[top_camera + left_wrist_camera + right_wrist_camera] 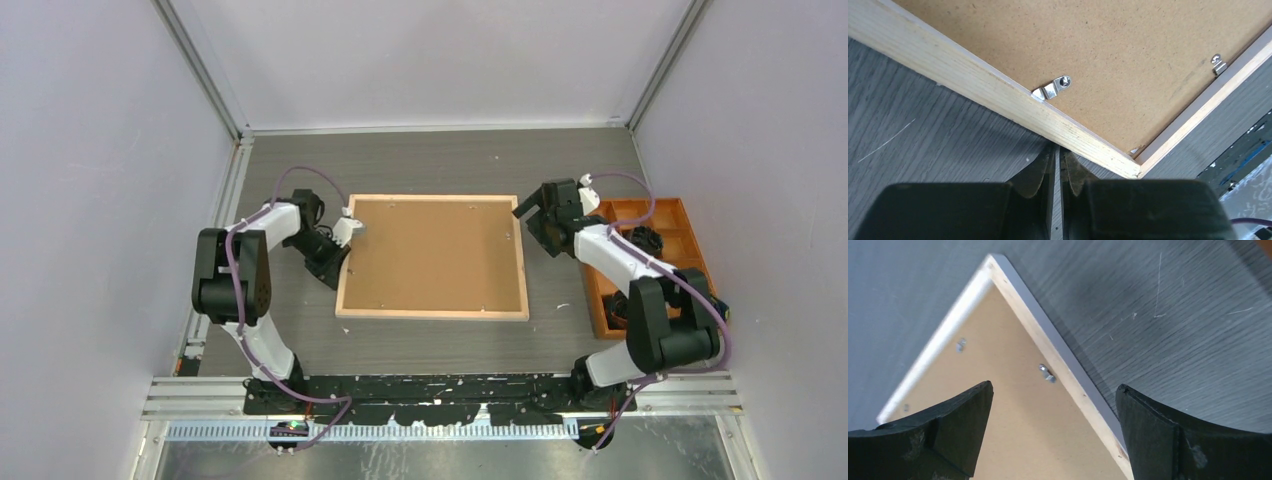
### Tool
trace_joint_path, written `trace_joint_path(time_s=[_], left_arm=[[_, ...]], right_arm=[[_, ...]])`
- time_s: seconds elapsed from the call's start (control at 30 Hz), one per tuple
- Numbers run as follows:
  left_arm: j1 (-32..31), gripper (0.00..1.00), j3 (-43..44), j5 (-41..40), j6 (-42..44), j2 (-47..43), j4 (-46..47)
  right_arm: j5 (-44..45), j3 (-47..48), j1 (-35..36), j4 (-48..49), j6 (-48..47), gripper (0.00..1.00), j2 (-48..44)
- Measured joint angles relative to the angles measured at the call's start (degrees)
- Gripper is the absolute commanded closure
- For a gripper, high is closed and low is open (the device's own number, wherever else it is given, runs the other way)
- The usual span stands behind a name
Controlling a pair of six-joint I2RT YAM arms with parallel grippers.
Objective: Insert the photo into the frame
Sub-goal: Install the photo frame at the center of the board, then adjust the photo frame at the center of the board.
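The frame (432,313) lies back-up in the middle of the table, its light wood rim around a brown backing board (435,250) held by small metal clips (1053,88). The photo is hidden. My left gripper (349,228) is shut and empty. In the left wrist view its tips (1059,150) rest against the outer side of the frame's rail (998,95), near a corner. My right gripper (530,212) hangs open over the frame's far right corner. The rail (1088,417) runs between its spread fingers (1054,387), which hold nothing.
An orange compartment tray (640,201) with dark small parts stands at the right, under the right arm. White walls close in the table on three sides. Bare grey tabletop lies in front of and behind the frame.
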Motion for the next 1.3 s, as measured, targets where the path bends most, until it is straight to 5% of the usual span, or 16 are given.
trace_joint_path(time_s=[0.47, 0.67, 0.83, 0.93, 1.13, 1.3], left_arm=[[-11.5, 0.89, -5.0, -5.3, 0.2, -4.9, 0.2], [-24.2, 0.85, -5.2, -7.1, -2.8, -4.8, -1.5], [-38.0, 0.47, -2.1, -4.3, -6.7, -2.1, -5.4], [-41.9, 0.39, 0.0, 0.2, -6.7, -1.6, -7.5], [-38.2, 0.32, 2.2, 3.4, -3.0, -5.5, -10.8], [-23.8, 0.39, 11.0, 5.5, 1.7, -10.1, -16.7]], right_arm=[[-8.8, 13.8, -1.3, 5.2, -1.1, 0.03, 23.2], [-11.3, 34.1, -0.8, 2.3, -2.1, 0.01, 37.4], [-11.4, 48.1, 1.9, -3.3, -5.6, 0.00, 45.0], [-11.9, 53.4, 2.6, -9.1, -8.9, 0.00, 45.6], [-9.5, 54.4, 1.9, -17.2, -14.3, 0.00, 39.7], [-7.6, 40.7, 0.1, -17.9, -14.3, 0.00, 24.5]])
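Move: The photo frame's middle lies about 7 cm ahead of the left hand and 22 cm to its right, nearly level; its near-left corner is roughly 6 cm back and 1 cm right. From the right hand, the middle is some 24 cm left, 4 cm back and 8 cm below, and the frame's right side only 2 cm left, 4 cm back. The wooden tray stands about 28 cm right of the right hand and 6 cm back. Left fingertips push the frame back-right about 20 cm, then lift, opening; right hand dips, pushes its side forward, rises. ##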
